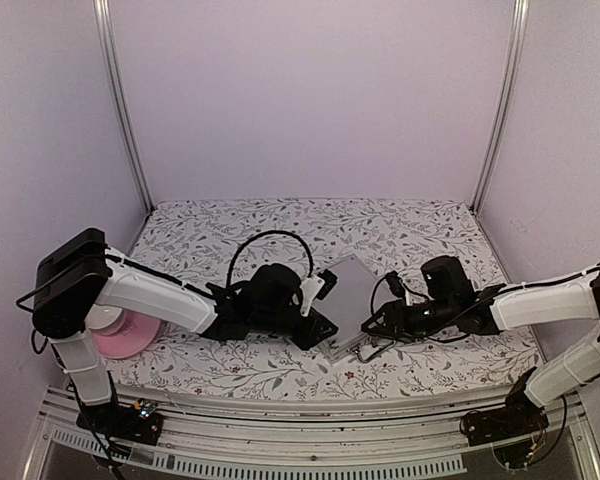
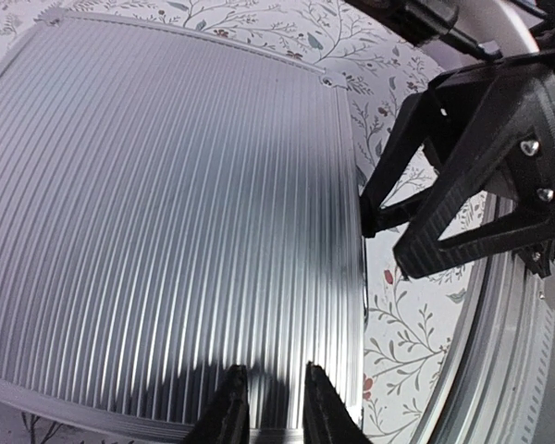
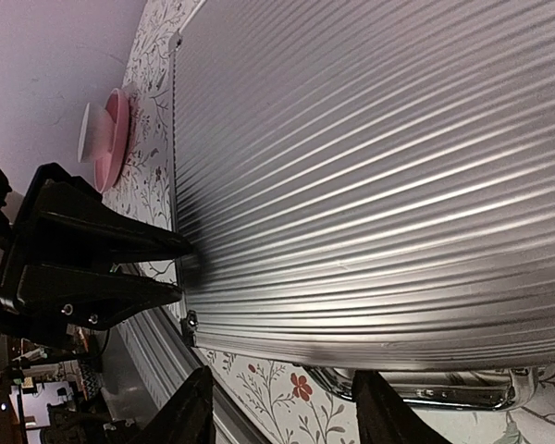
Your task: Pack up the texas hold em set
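The silver ribbed briefcase (image 1: 348, 295) lies shut and flat on the flowered table. No card packs or tokens show. In the left wrist view its lid (image 2: 166, 213) fills the frame. My left gripper (image 1: 320, 326) is at the case's near left corner, fingers (image 2: 229, 412) a little apart over the lid's edge, holding nothing. My right gripper (image 1: 375, 328) is open at the case's near edge, fingers (image 3: 192, 412) spread wide in front of the metal handle (image 3: 425, 388). The lid (image 3: 370, 157) is beyond them. Each gripper shows in the other's view: the right gripper (image 2: 385, 244) and the left gripper (image 3: 183, 268).
A pink plate (image 1: 128, 340) with a white bowl (image 1: 104, 318) sits at the near left by the left arm, and the plate also shows in the right wrist view (image 3: 118, 139). The table's metal front rail (image 1: 310, 415) runs just below the case. Walls close in the back and sides.
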Tool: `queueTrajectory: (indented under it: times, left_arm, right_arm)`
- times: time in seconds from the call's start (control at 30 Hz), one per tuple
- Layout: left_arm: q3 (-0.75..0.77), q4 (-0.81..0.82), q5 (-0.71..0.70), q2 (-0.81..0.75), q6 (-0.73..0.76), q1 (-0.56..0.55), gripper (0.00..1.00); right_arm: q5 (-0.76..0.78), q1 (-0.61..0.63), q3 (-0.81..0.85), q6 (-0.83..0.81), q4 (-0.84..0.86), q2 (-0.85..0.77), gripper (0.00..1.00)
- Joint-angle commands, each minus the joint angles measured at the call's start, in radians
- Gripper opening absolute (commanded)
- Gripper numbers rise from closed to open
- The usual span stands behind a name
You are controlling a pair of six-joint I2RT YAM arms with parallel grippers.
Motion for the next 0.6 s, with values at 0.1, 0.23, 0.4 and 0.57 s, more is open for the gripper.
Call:
queueTrajectory:
  times: [0.1, 0.23, 0.4, 0.57]
  left_arm:
    - [-0.049, -0.142, -0.016, 0.015, -0.016, -0.011, 0.22]
    - [-0.054, -0.14, -0.042, -0.008, -0.019, -0.011, 0.22]
    - [-0.055, -0.122, -0.087, -0.084, -0.007, -0.01, 0.23]
    - [0.058, -0.179, -0.116, -0.081, 0.011, -0.001, 0.23]
  right_arm:
    - [0.022, 0.003, 0.014, 0.004, 0.046, -0.037, 0.51]
    - [0.012, 0.003, 0.007, -0.007, 0.016, -0.053, 0.51]
    - [0.092, 0.003, -0.007, -0.053, -0.098, -0.118, 0.43]
    - [0.176, 0.015, -0.018, -0.076, -0.143, -0.128, 0.25]
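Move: The closed case's middle lies about 7 cm ahead of the left hand, 5 cm to its right and 4 cm below. From the right hand it is some 6 cm ahead, 4 cm to the left and 4 cm down. The handle sits roughly 5 cm back and 2 cm right of the right hand, 4 cm below; from the left hand it is about 4 cm back and 10 cm right, just as low. The shut case lid is left alone as both hands ease off its near part. The right hand rises about 2 cm, then also edges some 1 cm to the right, tipping slightly upward while its fingers close about halfway. The left hand waits on the lid's left edge, then slides about 2 cm left, away from the right hand, its fingers staying nearly shut. ##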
